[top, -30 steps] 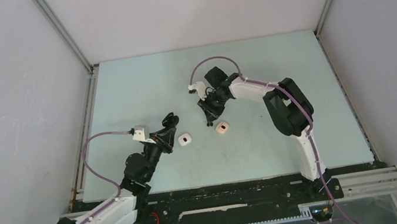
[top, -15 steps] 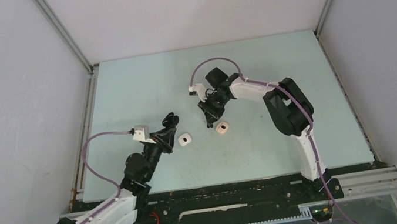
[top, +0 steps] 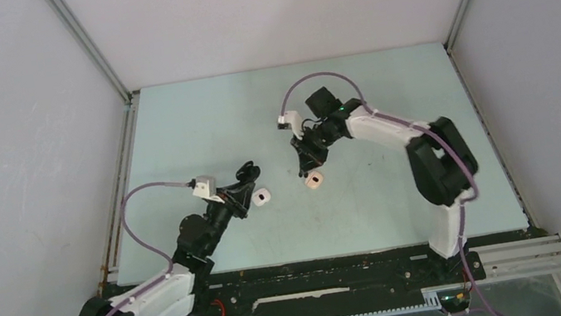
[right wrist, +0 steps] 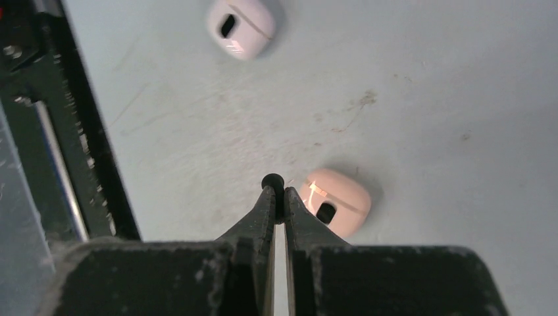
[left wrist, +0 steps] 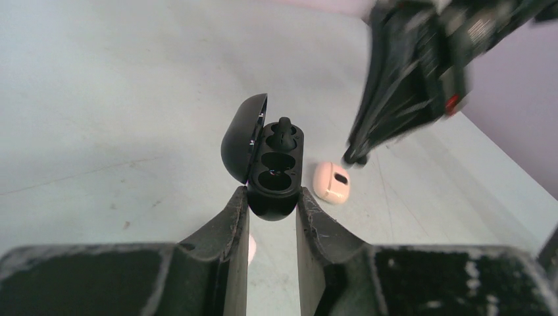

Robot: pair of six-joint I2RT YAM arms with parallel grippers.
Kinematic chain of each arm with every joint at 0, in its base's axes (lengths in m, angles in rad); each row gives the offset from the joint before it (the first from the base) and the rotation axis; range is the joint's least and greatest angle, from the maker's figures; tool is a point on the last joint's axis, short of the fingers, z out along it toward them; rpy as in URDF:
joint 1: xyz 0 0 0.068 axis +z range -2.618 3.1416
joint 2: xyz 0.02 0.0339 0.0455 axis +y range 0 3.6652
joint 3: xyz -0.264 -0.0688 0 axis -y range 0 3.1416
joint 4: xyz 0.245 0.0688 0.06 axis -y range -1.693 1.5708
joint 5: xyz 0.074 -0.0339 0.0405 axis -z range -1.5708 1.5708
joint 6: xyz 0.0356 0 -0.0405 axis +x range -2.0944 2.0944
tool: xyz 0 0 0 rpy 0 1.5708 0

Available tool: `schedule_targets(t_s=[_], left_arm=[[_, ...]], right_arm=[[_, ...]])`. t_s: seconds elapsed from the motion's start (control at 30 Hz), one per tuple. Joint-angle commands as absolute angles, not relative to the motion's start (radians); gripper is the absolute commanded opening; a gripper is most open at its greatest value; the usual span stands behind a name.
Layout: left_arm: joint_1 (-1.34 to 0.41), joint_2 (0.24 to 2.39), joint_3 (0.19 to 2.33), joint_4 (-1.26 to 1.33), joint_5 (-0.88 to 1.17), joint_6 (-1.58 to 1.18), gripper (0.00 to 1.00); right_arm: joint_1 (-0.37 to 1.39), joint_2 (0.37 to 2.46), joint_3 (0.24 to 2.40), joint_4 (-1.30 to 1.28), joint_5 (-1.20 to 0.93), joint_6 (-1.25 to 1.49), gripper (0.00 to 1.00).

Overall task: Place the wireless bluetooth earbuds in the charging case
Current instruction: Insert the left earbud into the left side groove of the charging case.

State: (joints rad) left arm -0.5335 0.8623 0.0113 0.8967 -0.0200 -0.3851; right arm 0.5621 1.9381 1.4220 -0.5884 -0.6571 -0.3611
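Note:
My left gripper (left wrist: pixel 272 194) is shut on the bottom of a black charging case (left wrist: pixel 274 181), held off the table with its lid (left wrist: pixel 241 135) swung open to the left. One black earbud (left wrist: pixel 284 127) sits in the far slot; the near slot is empty. My right gripper (right wrist: pixel 277 193) is shut on a second tiny black earbud (right wrist: pixel 272 180), which pokes out past the fingertips. In the top view the right gripper (top: pixel 302 171) hovers beside the beige case, right of the left gripper (top: pixel 247 178).
A closed beige case (top: pixel 314 181) lies on the pale green table just under the right fingertips, also visible as the beige case (right wrist: pixel 335 201). A closed white case (top: pixel 261 198) lies below the left gripper. The black frame rail (right wrist: pixel 72 131) runs along the near edge.
The right gripper's jaws have closed fully on the black earbud and its arm has swung to the right. The left gripper, still holding the case, has shifted slightly right.

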Motion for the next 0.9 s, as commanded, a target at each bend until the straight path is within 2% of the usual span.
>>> schedule_targets(t_s=[0.0, 0.2, 0.47, 0.63, 0.87], left_arm=[[-0.528, 0.957, -0.008, 1.036, 0.206, -0.398, 0.0], [-0.553, 1.18, 0.063, 1.292, 0.492, -0.466, 0.0], [-0.63, 1.401, 0.111, 1.586, 0.651, -0.552, 0.0], [-0.637, 1.47, 0.178, 1.591, 0.713, -0.617, 0.0], [-0.658, 1.454, 0.169, 1.586, 0.713, -0.579, 0.0]], right_arm=[[0.583, 1.667, 1.384, -0.681, -0.77, -0.486, 0.0], [0.691, 1.438, 1.302, -0.806, -0.783, -0.604, 0.0], [0.761, 1.34, 1.191, -0.679, -0.727, -0.48, 0.0], [0.764, 1.34, 1.188, -0.651, -0.746, -0.453, 0.0], [0.769, 1.285, 1.19, -0.595, -0.709, -0.377, 0.0]])
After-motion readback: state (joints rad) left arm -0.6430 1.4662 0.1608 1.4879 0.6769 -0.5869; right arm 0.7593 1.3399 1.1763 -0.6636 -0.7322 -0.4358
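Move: Across from the right hand, the black charging case gripped by the left hand is roughly 14 cm to its left, 4 cm back and 7 cm higher. From the left hand, the earbud in the right fingers is about 5 cm ahead, 14 cm to the right and 8 cm below. On the table, 6 cm below the right hand, a pink case is 2 cm ahead and 3 cm right, a white case 11 cm left and 1 cm back. Bringing earbud and case together: the right hand, still pinching the earbud, draws back about 14 cm while climbing to some 15 cm, then eases slightly down, tilting as it goes. The left hand keeps hold of the open case and carries it right and back towards the earbud, dipping briefly before rising again and turning clockwise some 45 degrees. ##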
